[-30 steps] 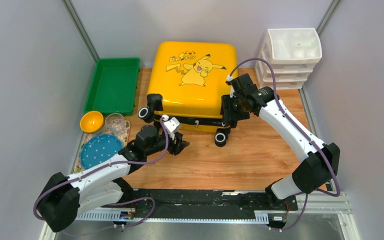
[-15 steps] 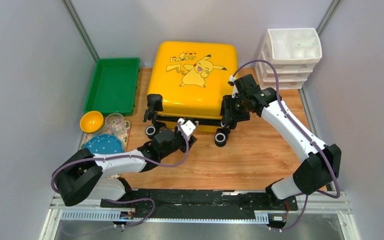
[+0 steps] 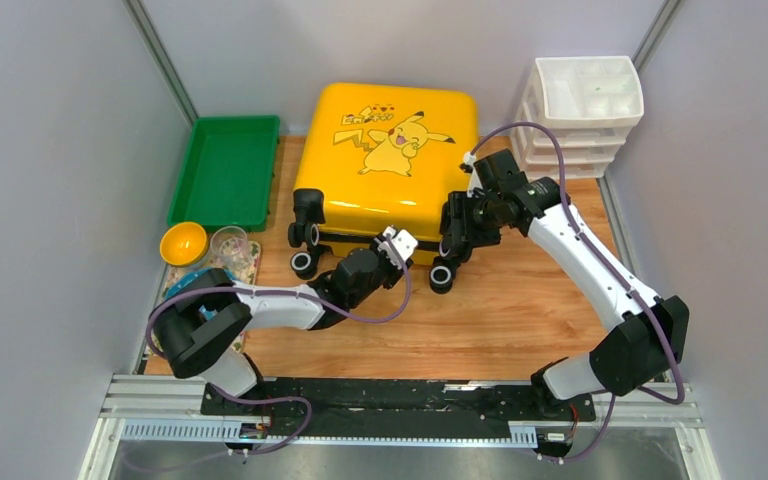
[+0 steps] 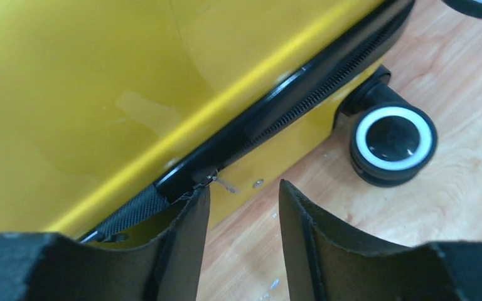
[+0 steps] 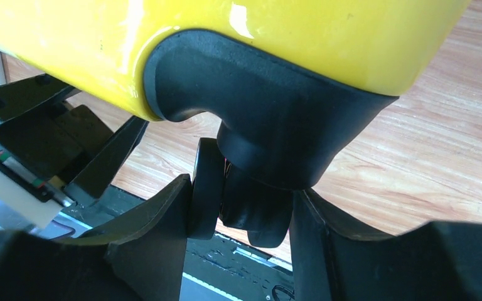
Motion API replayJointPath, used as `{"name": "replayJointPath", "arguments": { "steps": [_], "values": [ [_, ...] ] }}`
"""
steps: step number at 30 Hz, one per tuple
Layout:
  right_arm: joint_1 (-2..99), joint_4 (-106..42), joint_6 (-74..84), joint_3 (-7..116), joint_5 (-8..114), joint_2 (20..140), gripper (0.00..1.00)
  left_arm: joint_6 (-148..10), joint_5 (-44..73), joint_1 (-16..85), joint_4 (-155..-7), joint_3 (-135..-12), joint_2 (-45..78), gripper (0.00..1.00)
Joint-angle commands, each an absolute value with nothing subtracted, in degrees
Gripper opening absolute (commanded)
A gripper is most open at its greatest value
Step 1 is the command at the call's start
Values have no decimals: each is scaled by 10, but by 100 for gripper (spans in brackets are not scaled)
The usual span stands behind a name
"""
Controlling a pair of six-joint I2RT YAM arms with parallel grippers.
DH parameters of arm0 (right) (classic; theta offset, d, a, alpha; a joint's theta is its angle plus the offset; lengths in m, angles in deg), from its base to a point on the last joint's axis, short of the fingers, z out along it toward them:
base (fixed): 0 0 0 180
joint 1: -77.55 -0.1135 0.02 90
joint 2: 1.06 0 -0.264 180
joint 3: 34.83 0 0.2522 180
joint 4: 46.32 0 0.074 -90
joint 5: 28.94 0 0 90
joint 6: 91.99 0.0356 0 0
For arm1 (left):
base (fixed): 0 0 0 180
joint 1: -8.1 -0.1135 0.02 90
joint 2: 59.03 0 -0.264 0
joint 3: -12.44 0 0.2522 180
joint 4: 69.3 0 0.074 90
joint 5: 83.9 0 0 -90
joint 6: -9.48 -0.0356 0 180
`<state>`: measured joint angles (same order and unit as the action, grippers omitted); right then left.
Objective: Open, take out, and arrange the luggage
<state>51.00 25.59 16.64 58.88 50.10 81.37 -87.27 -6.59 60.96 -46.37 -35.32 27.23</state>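
Observation:
The luggage [image 3: 385, 160], a yellow hard-shell case with a cartoon print, lies flat on the wooden table with its black wheels toward me. My right gripper [image 3: 452, 232] is at its near right corner. In the right wrist view this gripper [image 5: 241, 188] is shut on a black caster wheel [image 5: 251, 213] under the corner housing [image 5: 263, 113]. My left gripper [image 3: 388, 260] is at the near side of the case. In the left wrist view it [image 4: 243, 188] is open with the case's lower edge and the table between the fingers. Its left fingertip reaches the black zip seam [image 4: 301, 103], beside a small metal zip pull [image 4: 226, 184].
A green tray [image 3: 225, 170] lies at the back left and a white drawer unit [image 3: 585, 110] at the back right. A yellow bowl [image 3: 183, 243], a clear cup [image 3: 230, 243] and a blue dotted plate [image 3: 185, 290] sit at the left edge, by my left arm. A lower wheel [image 4: 392, 143] rests on the table.
My left arm has swung right along the near side of the luggage, up to the zip seam. My right gripper has stayed clamped on the wheel.

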Motion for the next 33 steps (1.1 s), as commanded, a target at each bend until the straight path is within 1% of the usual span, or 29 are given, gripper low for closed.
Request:
{"name": "replayJointPath", "arguments": {
  "steps": [1, 2, 3, 5, 6, 8, 9, 10, 11, 15, 19, 26, 33],
  "values": [
    [508, 266, 131, 576, 442, 779, 0, -891, -173, 612, -429, -431, 324, 50],
    [510, 264, 137, 569, 435, 779, 0, -891, -188, 614, -434, -441, 332, 48],
    [512, 261, 140, 566, 431, 779, 0, -891, -217, 613, -446, -450, 343, 41],
    [513, 260, 142, 565, 430, 777, 0, -890, -239, 613, -457, -463, 345, 30],
    [513, 260, 141, 565, 432, 777, 0, -892, -238, 613, -464, -460, 334, 22],
    [524, 261, 140, 568, 441, 776, 0, -891, -234, 612, -463, -437, 313, 13],
    [529, 262, 137, 569, 444, 778, 0, -890, -221, 613, -469, -427, 286, 3],
    [535, 262, 137, 570, 449, 780, 0, -885, -213, 611, -476, -407, 273, 0],
    [548, 263, 137, 571, 454, 780, 0, -870, -205, 607, -484, -397, 259, 0],
    [571, 262, 137, 571, 460, 784, 0, -809, -103, 573, -549, -354, 184, 0],
    [582, 260, 137, 577, 461, 790, 0, -785, -62, 545, -559, -318, 154, 0],
    [593, 259, 136, 579, 467, 794, 0, -748, -53, 510, -598, -277, 96, 0],
    [604, 262, 130, 572, 484, 798, 0, -736, -72, 467, -621, -228, 23, 0]
  ]
}}
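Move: The zipper pull hangs on the suitcase's near seam, about 3 cm ahead of the open left fingers and 1 cm below them, neither to the left nor to the right. The lower right wheel is level with the left hand, some 7 cm to its right and 6 cm below; the lower left wheel is also level, about 17 cm to its left and 6 cm below. From the right hand, already gripping the upper right wheel, the pull lies level, about 8 cm left and 8 cm lower. The left hand eases some 2 cm forward and slightly down to the zipper pull, shuts its fingers on it, then backs off a little and draws it about 10 cm to the left along the near seam towards the left wheels, the wrist turning gently counter-clockwise. Meanwhile the right hand keeps its grip on the upper right wheel and shifts about 2 cm to the right and slightly forward, holding the case against the leftward pull. ##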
